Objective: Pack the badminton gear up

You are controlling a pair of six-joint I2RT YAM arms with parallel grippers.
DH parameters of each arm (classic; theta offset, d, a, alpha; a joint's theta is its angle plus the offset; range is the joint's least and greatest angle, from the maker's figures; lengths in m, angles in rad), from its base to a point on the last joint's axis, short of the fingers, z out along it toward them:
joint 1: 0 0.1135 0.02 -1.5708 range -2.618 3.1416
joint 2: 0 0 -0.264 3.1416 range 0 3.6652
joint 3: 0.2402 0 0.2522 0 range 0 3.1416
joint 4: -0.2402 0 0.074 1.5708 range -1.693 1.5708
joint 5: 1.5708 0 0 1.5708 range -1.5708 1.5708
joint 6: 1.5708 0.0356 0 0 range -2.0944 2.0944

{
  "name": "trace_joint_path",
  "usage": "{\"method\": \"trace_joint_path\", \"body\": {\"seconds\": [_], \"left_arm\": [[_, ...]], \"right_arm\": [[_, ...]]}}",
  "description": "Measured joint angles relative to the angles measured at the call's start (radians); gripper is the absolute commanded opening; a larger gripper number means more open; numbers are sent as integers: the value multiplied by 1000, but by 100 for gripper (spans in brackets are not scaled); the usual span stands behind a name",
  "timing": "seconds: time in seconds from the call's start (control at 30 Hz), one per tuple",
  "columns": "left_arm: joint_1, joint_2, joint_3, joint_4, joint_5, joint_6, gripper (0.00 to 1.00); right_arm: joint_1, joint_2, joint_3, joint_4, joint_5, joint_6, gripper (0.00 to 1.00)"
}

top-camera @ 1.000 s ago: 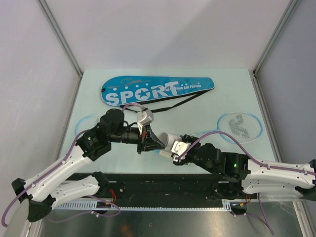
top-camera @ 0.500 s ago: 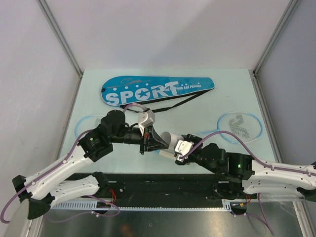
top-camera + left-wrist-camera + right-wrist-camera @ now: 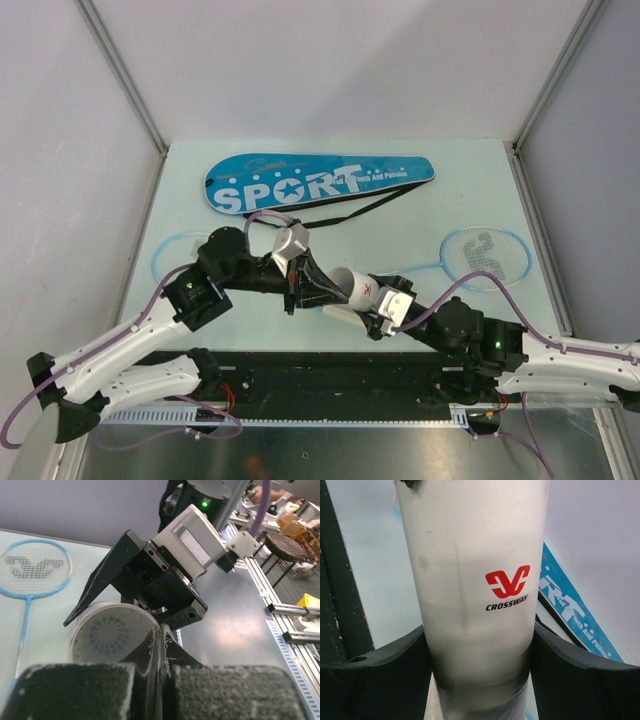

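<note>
My right gripper [image 3: 378,306] is shut on the white "CROSSWAY" tube [image 3: 352,286], its black fingers [image 3: 380,675] pressed on both sides of the tube [image 3: 475,595]. The tube is held above the table, its open mouth [image 3: 80,640] facing my left gripper [image 3: 322,293]. A white shuttlecock [image 3: 107,635] sits inside it. My left gripper [image 3: 161,635] is shut, with nothing showing between its jaws and its tips beside the tube's rim. The blue "SPORT" bag [image 3: 310,182] lies at the back. One light-blue racket [image 3: 487,255] lies to the right; another [image 3: 172,250] is partly hidden under my left arm.
The bag's black strap [image 3: 370,205] trails over the table between the bag and the arms. A black rail plate [image 3: 330,380] runs along the near edge. Metal frame posts [image 3: 120,70] stand at the table's back corners.
My right gripper has risen a little with the tube. My left gripper, still shut, has followed upward and stayed at the tube's mouth.
</note>
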Motion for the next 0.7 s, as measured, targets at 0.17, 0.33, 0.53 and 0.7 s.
{"method": "trace_joint_path", "body": {"seconds": [0.17,0.33,0.53,0.7], "left_arm": [[-3,2,-62,151,61,-60,0],[-8,26,-82,294,121,-122,13],[-20,44,-105,425,154,-156,28],[-22,62,-116,499,163,-172,32]], "right_arm": [[11,-52,-58,65,-41,-22,6],[20,-76,-74,114,-73,-23,6],[30,-94,-90,167,-103,-21,5],[29,-106,-99,179,-104,-21,5]]}}
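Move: Just off the left hand's shut fingertips is the tube's open mouth, its middle about 3 cm ahead, 3 cm to the right and 1 cm lower. Around 27 cm below that hand lie the near racket handle, some 8 cm ahead and 6 cm right, and the SPORT bag, roughly 45 cm ahead and 2 cm left. From the right hand, which grips the tube, the mouth is about 6 cm left, 2 cm ahead and 4 cm up. Travelling back and up together, about 2.5 cm each way, both hands stay at the tube's mouth while the right keeps its grip and tips the mouth end up some 10 degrees. The left also eases slightly right, turns clockwise about 10 degrees, and parts its shut fingers to roughly a third, one in front of the opening and the other outside the rim's back edge. ##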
